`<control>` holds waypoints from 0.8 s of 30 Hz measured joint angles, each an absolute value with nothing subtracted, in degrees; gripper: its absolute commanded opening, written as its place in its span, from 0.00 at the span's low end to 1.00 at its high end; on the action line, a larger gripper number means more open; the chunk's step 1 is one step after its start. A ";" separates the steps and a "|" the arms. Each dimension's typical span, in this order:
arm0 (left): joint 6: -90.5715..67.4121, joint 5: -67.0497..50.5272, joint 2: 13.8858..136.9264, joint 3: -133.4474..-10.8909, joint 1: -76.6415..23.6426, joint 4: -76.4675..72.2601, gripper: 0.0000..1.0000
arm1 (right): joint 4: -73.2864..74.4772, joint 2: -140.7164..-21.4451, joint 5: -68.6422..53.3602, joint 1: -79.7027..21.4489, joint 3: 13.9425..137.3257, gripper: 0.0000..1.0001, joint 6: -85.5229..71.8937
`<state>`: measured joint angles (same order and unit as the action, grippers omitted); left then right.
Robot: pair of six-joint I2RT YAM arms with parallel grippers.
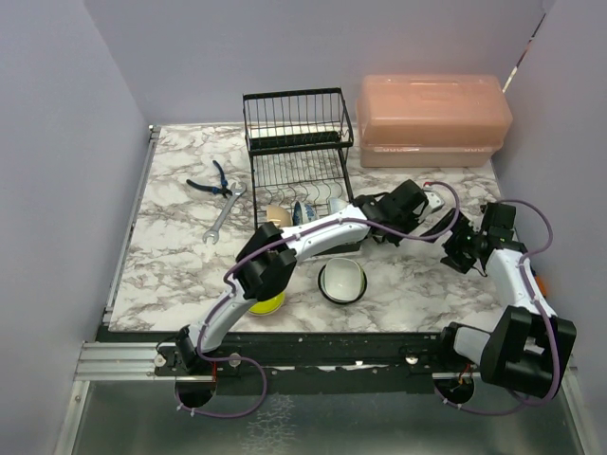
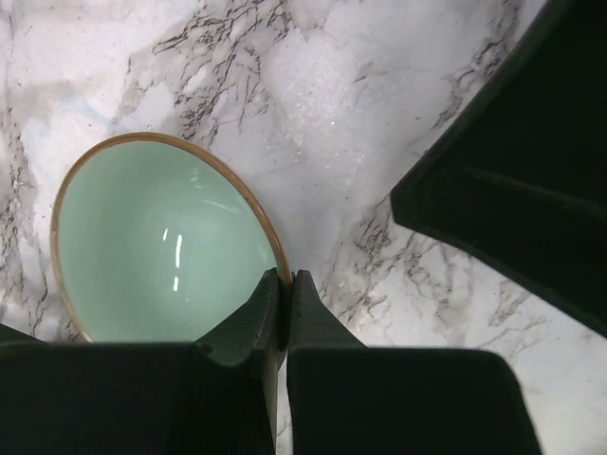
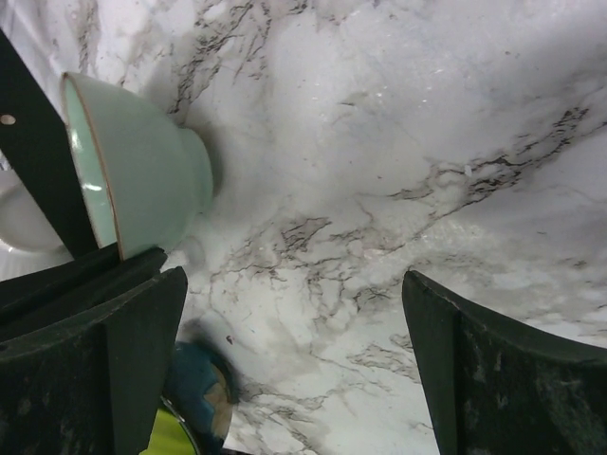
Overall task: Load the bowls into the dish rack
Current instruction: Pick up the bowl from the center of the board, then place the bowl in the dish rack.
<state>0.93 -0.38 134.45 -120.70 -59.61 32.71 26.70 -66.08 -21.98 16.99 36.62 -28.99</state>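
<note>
A pale teal bowl point(image 2: 156, 237) with a brown rim sits at the right of the marble top point(image 1: 408, 284). My left gripper point(image 2: 285, 282) is shut on its near rim, one finger inside and one outside. From above, this gripper point(image 1: 427, 204) and bowl point(image 1: 434, 201) lie just right of the black wire dish rack point(image 1: 299, 142). My right gripper point(image 3: 294, 284) is open over bare marble, with the teal bowl point(image 3: 142, 161) to its left. Several bowls point(image 1: 303, 210) stand in the rack's lower tier. A white bowl with a dark outside point(image 1: 342, 281) and a yellow-green bowl point(image 1: 267, 301) sit near the front.
A pink lidded box point(image 1: 432, 118) stands at the back right beside the rack. Blue-handled pliers point(image 1: 211, 180) and a wrench point(image 1: 223, 218) lie left of the rack. My right gripper point(image 1: 460, 248) is close to the left one. Purple walls enclose the table.
</note>
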 measured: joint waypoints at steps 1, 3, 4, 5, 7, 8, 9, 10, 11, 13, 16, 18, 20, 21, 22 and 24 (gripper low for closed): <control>0.54 -0.69 134.21 -120.68 -59.59 32.64 0.00 | 26.70 -65.98 -22.55 16.99 36.69 1.00 -28.82; -0.84 -2.13 133.36 -120.25 -59.59 32.23 0.00 | 26.68 -65.60 -23.79 16.99 36.86 1.00 -28.47; -1.37 -2.85 132.97 -119.96 -59.59 32.16 0.00 | 26.70 -65.30 -24.43 16.99 37.04 1.00 -28.38; -2.24 -3.97 132.25 -119.13 -59.59 31.70 0.00 | 26.68 -64.90 -25.17 16.99 37.21 1.00 -28.25; -3.57 -5.93 130.63 -117.08 -59.33 30.57 0.00 | 26.61 -63.99 -26.39 16.99 37.58 1.00 -27.88; -4.36 -7.09 129.36 -115.22 -59.20 29.34 0.00 | 26.61 -63.51 -26.87 16.99 37.78 1.00 -27.68; -5.41 -8.43 127.87 -112.86 -58.98 28.10 0.00 | 26.59 -63.05 -27.38 16.99 37.93 1.00 -27.42; -6.26 -9.43 126.50 -111.00 -58.76 27.00 0.00 | 26.57 -62.65 -27.97 16.99 38.15 1.00 -27.24; -7.22 -10.70 124.81 -108.47 -58.39 25.54 0.00 | 26.50 -62.35 -28.51 16.99 38.35 1.00 -26.98; -9.78 -13.82 121.45 -103.00 -57.28 21.54 0.00 | 26.28 -62.13 -29.87 16.99 38.65 1.00 -26.87; -13.54 -17.78 116.86 -95.55 -54.85 15.40 0.00 | 25.45 -62.15 -32.93 17.02 38.76 1.00 -26.87; -16.19 -20.16 114.28 -90.98 -53.30 10.24 0.00 | 24.93 -62.33 -35.53 16.99 38.85 1.00 -26.89; -20.01 -23.00 110.80 -84.88 -51.42 2.94 0.00 | 24.21 -62.78 -38.26 16.99 38.96 1.00 -26.92; -21.26 -24.03 109.73 -83.00 -50.87 0.51 0.00 | 23.77 -62.98 -39.29 16.99 38.98 1.00 -26.92; -23.59 -25.63 108.18 -80.05 -49.91 -3.62 0.00 | 23.42 -63.13 -40.32 16.99 38.98 1.00 -26.94; -27.97 -28.10 105.56 -75.48 -48.27 -10.13 0.00 | 22.81 -63.22 -42.11 16.99 39.00 1.00 -26.98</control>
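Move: The left hand already pinches the pale green bowl's rim. From that hand, the dish rack's middle is about 22 cm left, 8 cm ahead and 5 cm lower. The white bowl in its near right corner is roughly 13 cm left and 5 cm ahead, and the black bowl with the white one inside is 13 cm left and 13 cm back. The open right hand has the held green bowl about 13 cm to its left and 6 cm ahead, nearly level. Keeping its pinch on the green bowl's rim, the left hand lifts it about 9 cm, first drawing back a little, then swinging left towards the rack; the wrist turns some 40 degrees, bringing the fingers from steeply down to nearly level, pointing right. The right hand, still wide open and touching nothing, rises about 6 cm and shifts left, turning counter-clockwise and tipping its fingers up. ##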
